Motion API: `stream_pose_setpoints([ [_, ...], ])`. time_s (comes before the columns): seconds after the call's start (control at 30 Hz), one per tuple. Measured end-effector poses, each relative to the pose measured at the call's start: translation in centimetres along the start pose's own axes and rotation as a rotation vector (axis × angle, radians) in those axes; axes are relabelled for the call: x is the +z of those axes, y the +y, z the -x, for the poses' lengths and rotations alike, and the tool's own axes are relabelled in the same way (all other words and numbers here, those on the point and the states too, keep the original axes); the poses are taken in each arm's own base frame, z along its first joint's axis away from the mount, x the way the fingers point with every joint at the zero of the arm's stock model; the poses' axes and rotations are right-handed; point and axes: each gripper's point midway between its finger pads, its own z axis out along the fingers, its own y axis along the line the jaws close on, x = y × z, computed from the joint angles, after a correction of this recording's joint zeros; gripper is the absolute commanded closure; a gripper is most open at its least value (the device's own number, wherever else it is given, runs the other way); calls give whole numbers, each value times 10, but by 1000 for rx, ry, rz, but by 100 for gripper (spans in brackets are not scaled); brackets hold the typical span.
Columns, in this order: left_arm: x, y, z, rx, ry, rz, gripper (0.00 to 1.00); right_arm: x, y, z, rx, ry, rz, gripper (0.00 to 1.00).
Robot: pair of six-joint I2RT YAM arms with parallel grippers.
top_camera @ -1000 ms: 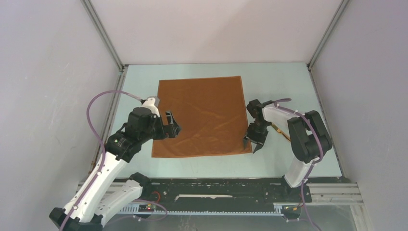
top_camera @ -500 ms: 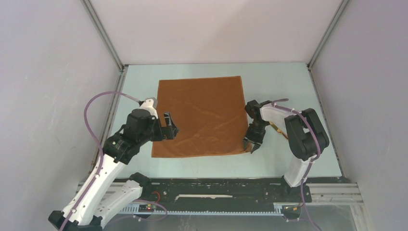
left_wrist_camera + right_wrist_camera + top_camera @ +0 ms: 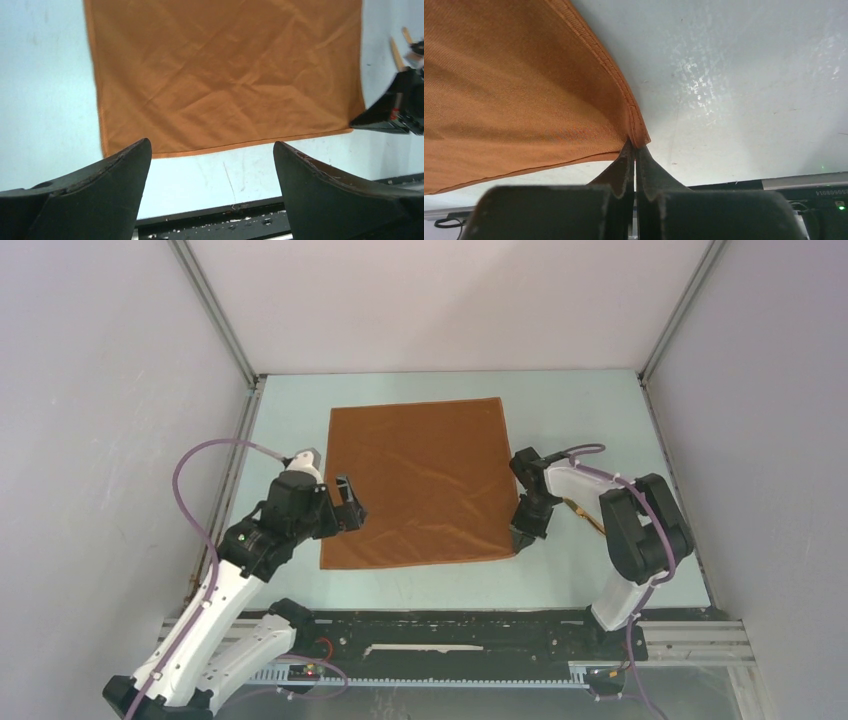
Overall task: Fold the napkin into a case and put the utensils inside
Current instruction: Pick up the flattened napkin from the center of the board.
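The rust-orange napkin lies flat as an open square in the middle of the table; no case is in view. My right gripper is shut on the napkin's near right corner, with the hem pinched between its fingertips. My left gripper hangs wide open well above the napkin's near left part and holds nothing. The golden utensils lie right of the cloth, partly hidden by the right arm.
The pale table is closed in by grey walls on three sides. A black rail runs along the near edge, where both arm bases sit. The right gripper's dark fingers show at the right of the left wrist view.
My right gripper has shut on the napkin's near right corner. The left gripper has shifted slightly left and nearer, still open.
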Motion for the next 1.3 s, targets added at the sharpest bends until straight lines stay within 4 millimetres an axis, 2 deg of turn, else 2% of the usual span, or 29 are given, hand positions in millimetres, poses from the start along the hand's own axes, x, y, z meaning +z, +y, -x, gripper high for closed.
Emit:
stream_pose_setpoints([
  [0.1,6,16,-13,-68,28,74,0,-2,1,3,-15,-39,2,100],
  [0.2,12,39,-31,-177,67,197,0,-5,3,2,-36,-67,3,100],
  [0.33,17,64,-52,-303,105,339,3,-18,9,0,-62,-113,41,100],
  [0.5,25,96,-91,-482,172,517,13,-35,17,2,-64,-163,102,100],
  [0.6,26,110,-104,-555,192,603,16,-37,20,3,-65,-174,116,100],
  [0.8,32,122,-113,-600,227,706,26,-37,24,5,-67,-185,131,100],
  [0.93,39,126,-119,-597,268,754,40,-36,25,5,-70,-187,137,100],
  [1.3,57,132,-126,-594,323,831,40,-26,14,3,-59,-172,127,100],
])
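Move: The napkin's near-left corner lies about 18 cm below the left hand, roughly 7 cm to its left and 4 cm back; the board's near edge runs some 8 cm nearer the bases than that corner. The near-right corner is already pinched in the right hand, which has the near-left corner about 36 cm to its left and 3 cm back, and the knife 12 cm to its right and 7 cm ahead. Towards the napkin's near-left corner the left hand sweeps down about 17 cm, also left and back, swinging counter-clockwise and tipping down some 35 degrees, its fingers narrowing from wide open to a bit over half. The near-right corner stays pinched in the right hand, which lifts nearly 4 cm and eases slightly forward, then sinks back about 1 cm while tipping its fingers slightly forward. ##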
